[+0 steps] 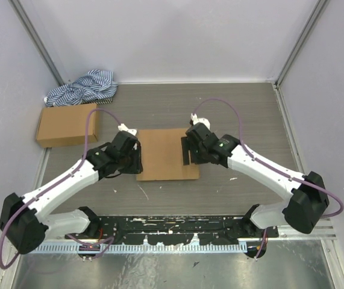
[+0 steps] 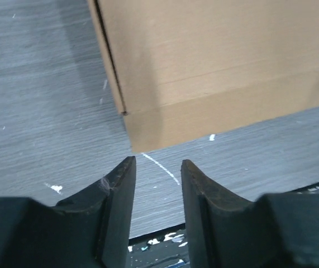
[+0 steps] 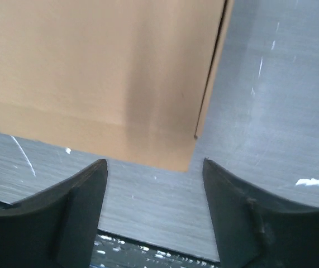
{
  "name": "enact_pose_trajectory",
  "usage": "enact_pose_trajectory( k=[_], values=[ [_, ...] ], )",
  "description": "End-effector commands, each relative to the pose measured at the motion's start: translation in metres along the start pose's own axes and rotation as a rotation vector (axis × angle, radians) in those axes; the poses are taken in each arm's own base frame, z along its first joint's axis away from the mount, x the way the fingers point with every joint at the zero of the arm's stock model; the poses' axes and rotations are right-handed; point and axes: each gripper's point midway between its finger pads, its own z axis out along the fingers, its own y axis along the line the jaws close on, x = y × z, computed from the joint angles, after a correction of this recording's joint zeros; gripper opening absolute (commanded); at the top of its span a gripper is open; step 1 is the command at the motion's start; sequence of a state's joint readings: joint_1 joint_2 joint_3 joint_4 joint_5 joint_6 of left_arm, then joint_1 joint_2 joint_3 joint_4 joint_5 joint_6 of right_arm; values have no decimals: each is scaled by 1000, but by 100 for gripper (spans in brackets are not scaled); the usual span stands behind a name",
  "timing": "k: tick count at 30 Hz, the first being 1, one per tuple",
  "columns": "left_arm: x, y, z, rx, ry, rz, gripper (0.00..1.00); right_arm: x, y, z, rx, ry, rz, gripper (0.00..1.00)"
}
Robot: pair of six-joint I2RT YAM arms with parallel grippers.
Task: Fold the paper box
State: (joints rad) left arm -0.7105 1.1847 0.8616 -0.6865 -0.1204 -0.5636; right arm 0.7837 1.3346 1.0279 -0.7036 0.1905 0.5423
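The paper box (image 1: 167,153) lies flat and closed in the middle of the table, a shallow brown cardboard rectangle. My left gripper (image 1: 134,158) hovers at the box's left side, near its front left corner. In the left wrist view its jaws (image 2: 158,164) stand partly open over bare table, just short of the box corner (image 2: 215,72). My right gripper (image 1: 187,150) hangs over the box's right edge. Seen from the right wrist, its jaws (image 3: 155,163) are wide open with nothing between them, and the box's front right corner (image 3: 103,78) lies just beyond the fingertips.
A smaller brown cardboard box (image 1: 67,124) stands at the back left, with a striped cloth (image 1: 82,88) behind it. A black perforated rail (image 1: 172,232) runs along the near table edge. Walls close in the left, right and far sides.
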Motion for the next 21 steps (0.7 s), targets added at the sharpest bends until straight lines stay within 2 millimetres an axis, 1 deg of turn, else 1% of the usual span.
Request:
enact_pose_trajectory(
  k=[1, 2, 3, 4, 5, 7, 8, 10, 12, 13, 15, 17, 19, 21],
  values=[
    [-2, -23, -10, 158, -57, -8, 35, -78, 14, -27, 1, -217, -24, 52],
    [1, -26, -8, 185, -58, -7, 26, -95, 22, -26, -16, -254, -38, 29],
    [3, -28, -7, 203, -59, -6, 13, -111, 26, -22, -11, -289, -49, 5],
    [5, -29, -4, 214, -57, -3, 2, -129, 29, -18, 4, -326, -56, 1],
    [9, -28, 0, 217, -48, 0, 0, -145, 32, -12, 13, -351, -56, 1],
    [15, -30, 8, 230, -28, 13, 0, -178, 41, 3, -6, -393, -53, 1],
    [19, -31, 11, 239, -17, 18, 0, -193, 43, 14, -20, -401, -46, 1],
    [25, -30, 18, 238, -3, 24, 0, -219, 47, 45, -45, -399, -34, 1],
    [29, -28, 24, 231, 2, 21, 0, -239, 52, 76, -104, -377, -25, 1],
    [31, -28, 27, 227, 5, 20, 0, -245, 53, 94, -114, -366, -25, 1],
    [33, -26, 32, 218, 1, 16, 0, -261, 56, 122, -128, -368, -31, 1],
    [34, -26, 37, 213, 1, 14, 0, -264, 58, 150, -127, -359, -60, 1],
    [35, -25, 43, 201, 7, 12, 0, -258, 62, 175, -137, -324, -85, 1],
    [36, -23, 51, 179, 13, 14, 0, -249, 64, 191, -148, -283, -92, 1]
  ],
)
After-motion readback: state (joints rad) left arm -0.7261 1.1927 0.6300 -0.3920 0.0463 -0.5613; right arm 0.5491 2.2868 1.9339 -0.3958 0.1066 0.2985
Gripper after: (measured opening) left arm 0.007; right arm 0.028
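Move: The closed paper box lies under and ahead of my open hands. From my left hand its middle is about 11 cm ahead, 14 cm right and 8 cm down, while its near-left corner is roughly 2 cm back, 2 cm left and 8 cm below. From my right hand the box's middle is some 10 cm ahead, 11 cm left and 10 cm down; the middle of its far edge is about 24 cm ahead and 11 cm left, 9 cm below. I swing my right hand up and forward over the box, about 28 cm out and 10 cm left, rising some 8 cm and then sinking again past the far edge, fingers shutting and tilting to point more forward. My left hand closes too, lifts briefly, then eases down about 5 cm with a slight shift back and left, to the near edge by the left corner. ##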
